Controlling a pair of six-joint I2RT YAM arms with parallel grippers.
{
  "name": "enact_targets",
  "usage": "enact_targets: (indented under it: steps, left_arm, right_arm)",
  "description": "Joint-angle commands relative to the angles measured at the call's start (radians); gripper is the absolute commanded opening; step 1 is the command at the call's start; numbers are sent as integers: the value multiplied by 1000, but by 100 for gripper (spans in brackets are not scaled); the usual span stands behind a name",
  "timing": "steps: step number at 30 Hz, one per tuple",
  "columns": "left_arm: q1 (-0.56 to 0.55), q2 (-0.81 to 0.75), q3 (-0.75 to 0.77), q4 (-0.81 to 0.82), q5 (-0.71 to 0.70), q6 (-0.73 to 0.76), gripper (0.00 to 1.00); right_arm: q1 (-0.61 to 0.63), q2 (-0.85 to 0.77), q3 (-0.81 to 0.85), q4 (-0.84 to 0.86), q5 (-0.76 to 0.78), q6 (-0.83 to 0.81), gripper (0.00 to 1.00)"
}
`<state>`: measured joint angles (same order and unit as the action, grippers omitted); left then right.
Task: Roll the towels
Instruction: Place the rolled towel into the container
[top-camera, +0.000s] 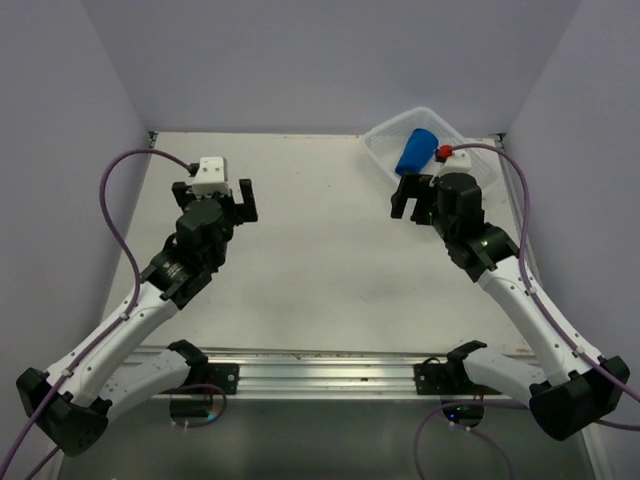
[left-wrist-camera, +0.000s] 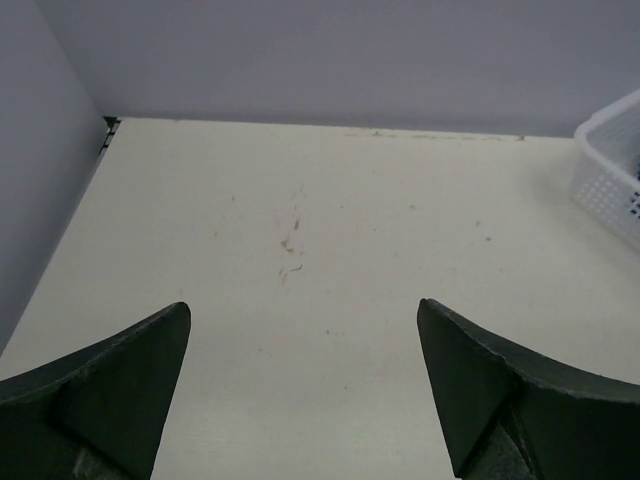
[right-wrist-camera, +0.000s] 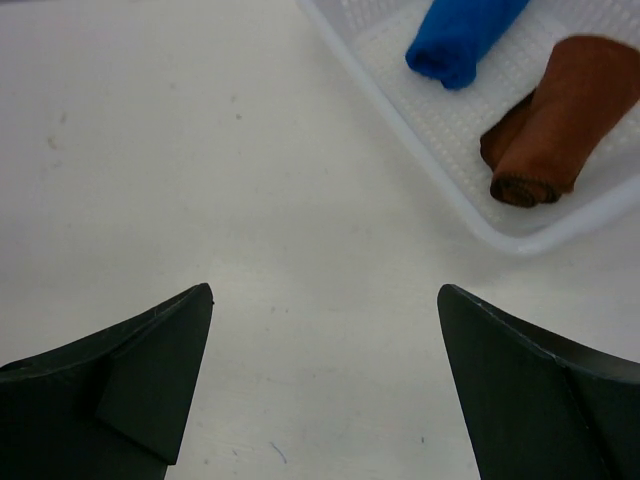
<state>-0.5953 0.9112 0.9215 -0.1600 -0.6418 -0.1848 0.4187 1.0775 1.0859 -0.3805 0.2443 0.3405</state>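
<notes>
Both towels lie rolled inside the white mesh basket (right-wrist-camera: 405, 120) at the far right corner. The blue towel (right-wrist-camera: 462, 35) is a tight roll, also seen in the top view as the blue towel (top-camera: 415, 151). The rust-brown towel (right-wrist-camera: 555, 115) lies rolled beside it, its spiral end facing me. My right gripper (right-wrist-camera: 325, 300) is open and empty over bare table, just short and left of the basket; in the top view the right gripper (top-camera: 415, 200) hangs in front of the basket (top-camera: 385, 135). My left gripper (left-wrist-camera: 304, 310) is open and empty over the table's far left part.
The basket's corner (left-wrist-camera: 610, 170) shows at the right edge of the left wrist view. Grey walls close the table at the back and both sides. A metal rail (top-camera: 320, 365) runs along the near edge between the arm bases.
</notes>
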Motion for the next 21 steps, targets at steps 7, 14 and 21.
enact_targets:
  steps: [7, 14, 21]
  left_arm:
    - [19, 94, -36, 47, -31, 38, 100]
    - [25, 58, -64, 63, -65, 45, 100]
    - [28, 69, -61, 63, -70, 45, 100]
  right_arm:
    - [26, 24, -87, -153, 114, 26, 99]
    - [31, 61, -86, -150, 128, 55, 99]
    - [31, 75, -95, -137, 108, 51, 99]
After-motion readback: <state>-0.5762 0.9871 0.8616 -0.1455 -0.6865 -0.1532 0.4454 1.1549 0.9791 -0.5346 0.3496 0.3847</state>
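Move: Beyond the empty right hand, the blue rolled towel lies in the container, about 24 cm ahead, 7 cm to the right and some 22 cm lower. The brown rolled towel lies about 13 cm ahead and 11 cm right of that hand, similarly low; the container's middle is roughly 20 cm ahead and 9 cm right. From the left hand, the blue towel is some 26 cm ahead, 44 cm right and 25 cm below. Sinking about 10 cm over the bare table short of the container, mostly at first and then easing, the right hand also draws back slightly and tips its fingers down some 15 degrees. The left hand drops about 5 cm, levelling off early, with a slight downward tip. Both grippers stay wide open and touch nothing. ##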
